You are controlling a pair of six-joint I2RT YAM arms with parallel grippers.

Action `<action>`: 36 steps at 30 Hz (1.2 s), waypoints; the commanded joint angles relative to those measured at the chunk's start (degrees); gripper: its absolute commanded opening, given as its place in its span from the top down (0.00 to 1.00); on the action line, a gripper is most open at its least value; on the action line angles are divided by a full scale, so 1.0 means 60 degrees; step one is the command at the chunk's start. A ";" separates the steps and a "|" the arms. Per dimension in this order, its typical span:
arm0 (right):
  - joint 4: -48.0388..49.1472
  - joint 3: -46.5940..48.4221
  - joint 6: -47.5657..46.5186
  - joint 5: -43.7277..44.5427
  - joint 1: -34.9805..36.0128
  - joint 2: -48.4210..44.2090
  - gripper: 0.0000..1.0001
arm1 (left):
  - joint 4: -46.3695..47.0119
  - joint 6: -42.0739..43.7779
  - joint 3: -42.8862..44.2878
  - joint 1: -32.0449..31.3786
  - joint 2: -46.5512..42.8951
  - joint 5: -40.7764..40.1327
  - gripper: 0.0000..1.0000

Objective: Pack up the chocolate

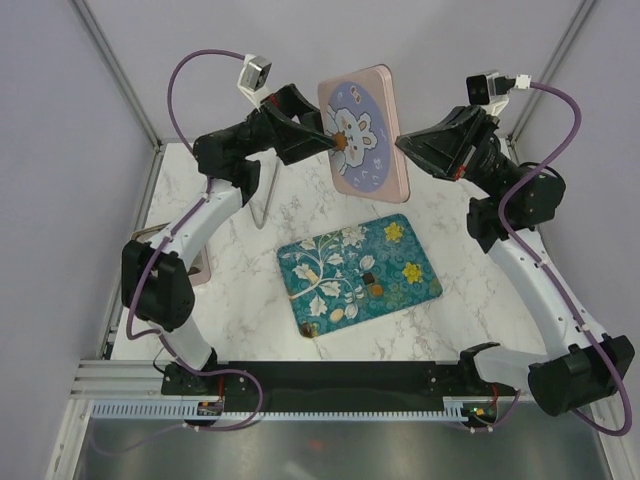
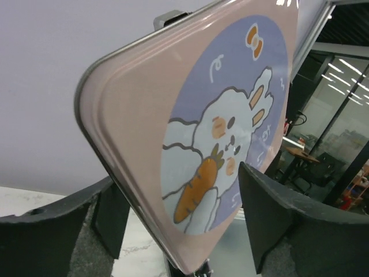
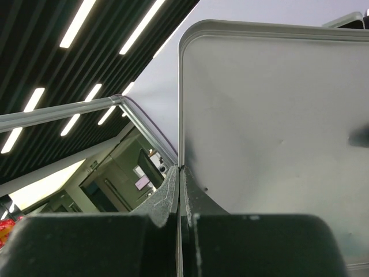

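Observation:
Several small chocolates (image 1: 368,279) lie on the teal flowered tray (image 1: 425,290), dark, caramel and cream ones, near its middle and front edge. A pink tin lid (image 1: 365,130) with a rabbit picture hangs on edge above the table's back. My right gripper (image 1: 405,146) is shut on the lid's right rim (image 3: 180,115), the jaws pressed on the thin edge (image 3: 181,179). My left gripper (image 1: 330,141) stands open around the lid's left corner (image 2: 190,173). One of its fingers (image 2: 109,219) is on each side, with a gap to the lid.
A bent wire stand (image 1: 262,196) stands at the back left of the marble table. A pinkish container (image 1: 197,268) sits at the left edge, partly hidden under my left arm. Purple walls close the back and sides.

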 commanded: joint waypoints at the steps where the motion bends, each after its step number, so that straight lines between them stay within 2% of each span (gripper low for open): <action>1: 0.0971 -0.0260 0.0227 0.0248 0.0017 0.0096 1.00 | 0.2486 -0.1767 0.0094 0.0018 0.0384 -0.0210 0.23; 4: 0.0419 -0.0568 -0.0226 -0.0044 -0.0056 0.0286 1.00 | 0.2711 -0.2267 -0.0285 0.0018 0.0487 -0.0372 0.40; 6: 0.0022 -0.0817 -0.0562 -0.0221 -0.0231 0.0403 1.00 | 0.2668 -0.2166 -0.0594 0.0033 0.0298 -0.0401 0.47; 8: -0.0884 -0.0847 -0.1249 -0.0411 -0.0349 0.0462 1.00 | 0.2101 -0.1961 -0.1019 0.0047 0.0151 -0.0343 0.54; 9: -0.1904 -0.0833 -0.1630 -0.0455 -0.0437 0.0462 0.99 | 0.1835 -0.1641 -0.1151 0.0047 -0.0038 -0.0285 0.60; 11: -0.3327 -0.0687 -0.3123 -0.0441 -0.0525 0.0404 0.92 | 0.0917 -0.1129 -0.1605 0.0047 -0.0215 -0.0299 0.66; 12: -0.4002 -0.0628 -0.3665 -0.0354 -0.0627 0.0389 0.80 | 0.0634 -0.0951 -0.1751 0.0062 -0.0303 -0.0357 0.70; 13: -0.5140 -0.0555 -0.4163 -0.0295 -0.0686 0.0360 0.74 | 0.0385 -0.0819 -0.2057 0.0062 -0.0463 -0.0401 0.75; 15: -0.6478 -0.0262 -0.5818 -0.0061 -0.0803 0.0301 0.63 | -0.0363 -0.0439 -0.2323 0.0106 -0.0582 -0.0474 0.80; 16: -0.7485 -0.0160 -0.6258 0.0100 -0.0833 0.0316 0.61 | -0.0524 -0.0335 -0.2542 0.0106 -0.0669 -0.0475 0.85; 18: -0.8165 -0.0188 -0.6994 0.0072 -0.0862 0.0345 0.54 | -0.0745 -0.0275 -0.2762 0.0135 -0.0758 -0.0577 0.88; 21: -0.8665 -0.0582 -0.7521 0.0057 -0.0877 0.0200 0.52 | -0.0687 -0.0451 -0.3187 0.0179 -0.0846 -0.0650 0.97; 27: -1.0130 -0.1520 -0.8752 0.0584 -0.0877 -0.0577 0.53 | -0.1023 -0.0451 -0.3729 0.0369 -0.1182 -0.0826 0.98; 36: -0.9257 -0.3410 -0.8198 -0.0235 -0.0877 -0.2232 0.49 | -0.0555 -0.0963 -0.4243 0.0604 -0.1432 -0.1192 0.98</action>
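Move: The lid, held by the right hand, slopes down to the left; its middle is about 4 cm right of the open left hand, 4 above and 2 back. From the right hand, it is some 4 cm left, 4 below and 4 ahead. The tongs lie roughly 16 cm left of the left hand and 6 ahead, the blue mat about 3 right and 9 back, both nearly 50 cm below. The left hand sinks about 13 cm and pinches the lid's edge; the right opens, sinking some 25 cm. ##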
